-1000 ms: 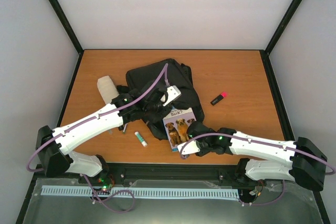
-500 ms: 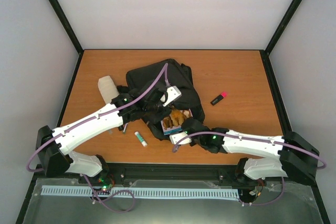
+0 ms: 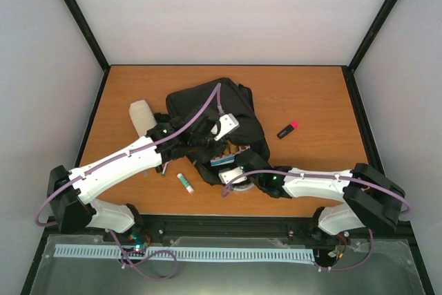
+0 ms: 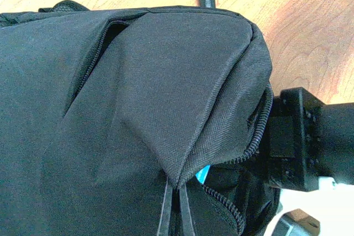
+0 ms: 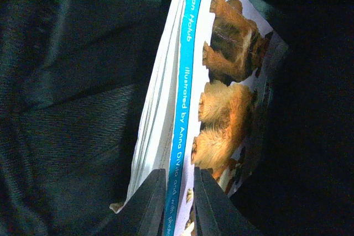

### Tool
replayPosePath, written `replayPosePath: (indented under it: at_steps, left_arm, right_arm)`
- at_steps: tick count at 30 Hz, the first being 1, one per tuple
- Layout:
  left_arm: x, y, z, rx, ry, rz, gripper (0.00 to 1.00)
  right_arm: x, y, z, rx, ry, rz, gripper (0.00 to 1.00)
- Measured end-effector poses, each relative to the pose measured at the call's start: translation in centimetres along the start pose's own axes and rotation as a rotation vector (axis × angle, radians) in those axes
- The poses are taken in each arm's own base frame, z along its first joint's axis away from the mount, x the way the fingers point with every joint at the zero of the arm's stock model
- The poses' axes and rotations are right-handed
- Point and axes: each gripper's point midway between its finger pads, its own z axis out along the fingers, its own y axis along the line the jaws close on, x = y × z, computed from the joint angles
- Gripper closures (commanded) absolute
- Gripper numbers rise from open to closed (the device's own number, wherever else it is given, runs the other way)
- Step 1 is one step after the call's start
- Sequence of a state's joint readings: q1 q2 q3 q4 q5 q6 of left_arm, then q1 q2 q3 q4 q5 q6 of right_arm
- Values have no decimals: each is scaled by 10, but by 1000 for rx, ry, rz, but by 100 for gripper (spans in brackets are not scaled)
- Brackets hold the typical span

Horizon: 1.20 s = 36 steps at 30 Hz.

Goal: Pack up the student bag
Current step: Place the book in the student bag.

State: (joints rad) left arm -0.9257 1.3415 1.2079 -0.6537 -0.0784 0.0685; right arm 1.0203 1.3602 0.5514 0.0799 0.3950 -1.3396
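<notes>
The student bag (image 3: 207,98), a black backpack, lies mid-table. My left gripper (image 3: 206,144) is shut on a fold of its fabric (image 4: 182,136) by the zip, with the thin fingertips (image 4: 166,208) pinching the cloth and holding the mouth up. A dog picture book (image 3: 225,159) stands on edge in that mouth. My right gripper (image 3: 237,168) is shut on its blue spine (image 5: 185,98), one finger on the page side and one on the cover. In the right wrist view (image 5: 180,192) dark bag lining surrounds the book. A sliver of blue spine (image 4: 203,173) shows under the lifted flap.
A black marker with a pink cap (image 3: 288,129) lies right of the bag. A green-and-white glue stick (image 3: 185,182) lies near the front edge. A white roll (image 3: 141,117) sits left of the bag, with a small dark item (image 3: 164,168) below it.
My right arm has swung left and forward, tipping the book from cover up on the bag to on edge in the bag's mouth. Its jaws have narrowed on the spine. The left arm has not moved.
</notes>
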Motion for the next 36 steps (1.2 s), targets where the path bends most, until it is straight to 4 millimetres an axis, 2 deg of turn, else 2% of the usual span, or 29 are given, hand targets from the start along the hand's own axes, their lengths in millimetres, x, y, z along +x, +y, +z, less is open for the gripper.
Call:
replayPosePath:
  at_steps: [11, 19, 25, 28, 30, 31, 32, 35, 36]
  left_arm:
    - [0, -2, 0, 11, 1, 0, 99]
    - [0, -2, 0, 11, 2, 4, 99]
    - [1, -2, 0, 11, 2, 8, 99]
    - [1, 0, 0, 2, 4, 8, 97]
    - [1, 1, 0, -8, 6, 8, 90]
    - [2, 2, 0, -13, 9, 7, 82]
    - [2, 3, -1, -19, 11, 5, 69]
    - [-2, 5, -4, -25, 3, 4, 13]
    - [-7, 5, -6, -28, -8, 1, 3]
  right_arm:
    - [15, -2, 30, 17, 17, -84, 82]
    - [34, -13, 47, 68, 55, -37, 78]
    - [35, -20, 43, 94, 44, 45, 66]
    - [34, -20, 28, 88, 14, 86, 57]
    - [31, -17, 12, 59, -30, 108, 52]
    - [29, -17, 2, 46, -56, 119, 50]
    - [27, -16, -6, 32, -76, 132, 49]
    - [23, -4, -32, -47, -136, 176, 48]
    - [22, 2, -37, -84, -146, 194, 48]
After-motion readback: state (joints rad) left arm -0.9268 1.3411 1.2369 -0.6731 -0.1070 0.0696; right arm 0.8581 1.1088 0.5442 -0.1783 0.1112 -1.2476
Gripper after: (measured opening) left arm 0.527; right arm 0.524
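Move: Inside the mouth of the student bag, the right fingertips are at the right part of the book's near, blue-striped edge; the book's middle is some 10 cm ahead, 4 cm left and about 3 cm lower. The pink-capped marker lies about 12 cm ahead and 18 cm right, the glue stick 6 cm back and 15 cm left, both some 7 cm lower. From the left hand, pinching the bag's raised flap, the book's middle is about 3 cm ahead, level sideways, 14 cm below. Pushing on the book's near edge with nearly shut fingertips, the right hand goes forward about 6 cm and slightly down, deeper into the bag, then comes free and backs out quickly by some 7 cm, rising and drifting right as its fingers open. The left hand holds the flap up nearly still, then opens and lets go at the very end, starting to rise. ##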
